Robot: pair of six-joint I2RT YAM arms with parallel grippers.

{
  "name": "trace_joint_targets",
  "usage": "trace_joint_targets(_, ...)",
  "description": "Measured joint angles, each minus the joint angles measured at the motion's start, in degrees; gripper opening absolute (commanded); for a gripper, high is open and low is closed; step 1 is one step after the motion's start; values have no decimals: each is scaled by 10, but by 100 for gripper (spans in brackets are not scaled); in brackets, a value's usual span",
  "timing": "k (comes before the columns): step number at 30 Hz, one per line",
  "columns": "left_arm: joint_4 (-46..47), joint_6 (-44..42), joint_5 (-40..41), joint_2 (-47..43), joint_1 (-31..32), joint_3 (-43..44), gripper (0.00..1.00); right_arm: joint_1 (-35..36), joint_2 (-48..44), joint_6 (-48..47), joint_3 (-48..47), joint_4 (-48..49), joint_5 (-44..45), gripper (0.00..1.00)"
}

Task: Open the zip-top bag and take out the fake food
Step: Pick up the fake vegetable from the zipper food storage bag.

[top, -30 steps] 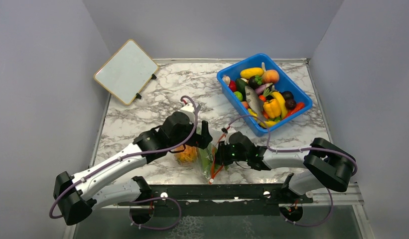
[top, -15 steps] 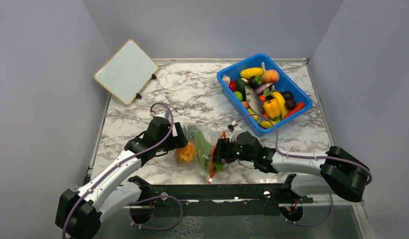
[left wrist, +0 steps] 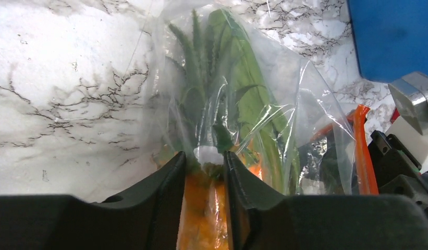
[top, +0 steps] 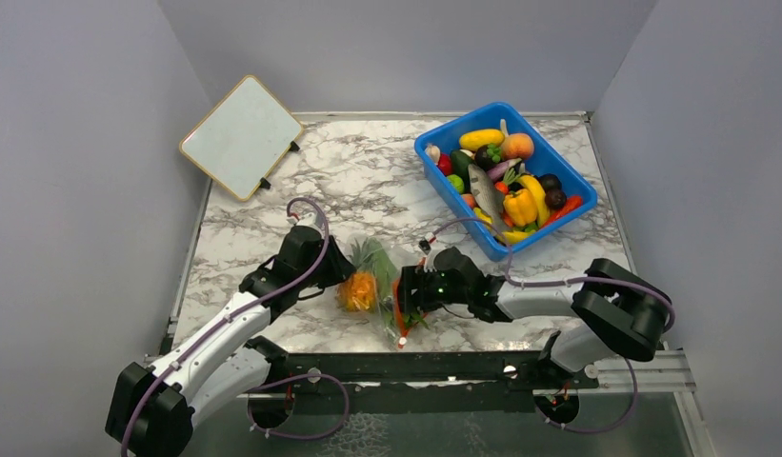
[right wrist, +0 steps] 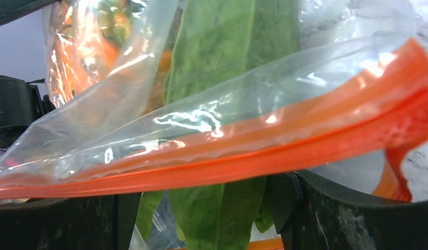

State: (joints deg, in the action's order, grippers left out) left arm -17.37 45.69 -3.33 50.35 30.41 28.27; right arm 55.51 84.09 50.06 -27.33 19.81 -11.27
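Note:
The zip-top bag (top: pixel 377 286) lies near the table's front edge between my two grippers. It is clear and crinkly (left wrist: pixel 305 104), with a red-orange zip strip (right wrist: pixel 253 156). Inside is fake food: an orange pineapple (top: pixel 358 290) and a long green leaf (top: pixel 385 271). My left gripper (top: pixel 341 276) is at the bag's left end. Its fingers press the plastic on both sides of the pineapple (left wrist: pixel 204 208), just under its green top. My right gripper (top: pixel 406 290) is at the mouth end, open. The leaf (right wrist: pixel 222 52) runs between its spread fingers under the strip.
A blue bin (top: pixel 458 205) full of toy fruits and vegetables stands at the back right, close behind the right gripper. Its corner shows in the left wrist view (left wrist: pixel 394 36). A white board (top: pixel 242 136) leans at the back left.
My left arm drew back left, then its fingers closed on the bag at the pineapple. My right gripper opened, released the zip strip and edged left over the bag's mouth.

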Motion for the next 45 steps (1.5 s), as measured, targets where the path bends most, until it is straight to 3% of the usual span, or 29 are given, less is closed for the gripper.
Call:
trace_joint_targets(3,8,0,0,-3,-1,-7,22,1,19,-4,-12,11,-15,76)
trace_joint_targets(8,20,1,3,-6,-4,-14,4,14,56,-10,-53,-17,-9,32)
trace_joint_targets(9,21,1,4,-6,-4,-16,0,16,58,-9,-55,-23,-1,27)
trace_joint_targets(13,23,-1,9,-7,-4,-20,0,19,50,-7,-55,-45,25,13)
trace_joint_targets(18,16,-9,27,-7,-3,-21,0,9,-3,-19,-55,-82,23,7)
trace_joint_targets(26,3,-37,66,-7,-3,-21,0,-146,-98,-13,-44,-113,-151,5)
trace_joint_targets(30,2,-50,76,-8,0,-21,0,-190,-106,7,-43,-121,-234,2)
trace_joint_targets(37,-14,-65,96,-26,1,-21,0,-244,-114,152,23,7,-353,1)
trace_joint_targets(45,-31,-71,121,-38,1,-22,0,-252,-116,259,13,116,-424,1)
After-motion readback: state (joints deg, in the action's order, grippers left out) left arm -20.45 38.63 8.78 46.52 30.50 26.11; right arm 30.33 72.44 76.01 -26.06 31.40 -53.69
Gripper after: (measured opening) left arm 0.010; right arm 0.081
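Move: The green leafy vegetable lies between my open right fingers, its middle about 3 cm to the left and 2 cm below; the bag's orange-edged mouth crosses just above them, and the blue bin is some 25 cm ahead and 21 cm to the right. From my left hand, the bag film over the pineapple is about 1 cm below; the pineapple's middle sits 4 cm back, 1 cm right and 4 cm below, the leafy vegetable some 10 cm right, 3 cm back and 6 cm below. I edge my right hand 2 cm left and slightly down while its fingers close on the leaves, then draw them up some 15 cm and about 6 cm rightward through the bag's mouth, tipping the fingers up from their downward slant. My left hand closes to pinch the bag film by the pineapple and tugs about 4 cm left as a counter-pull. ##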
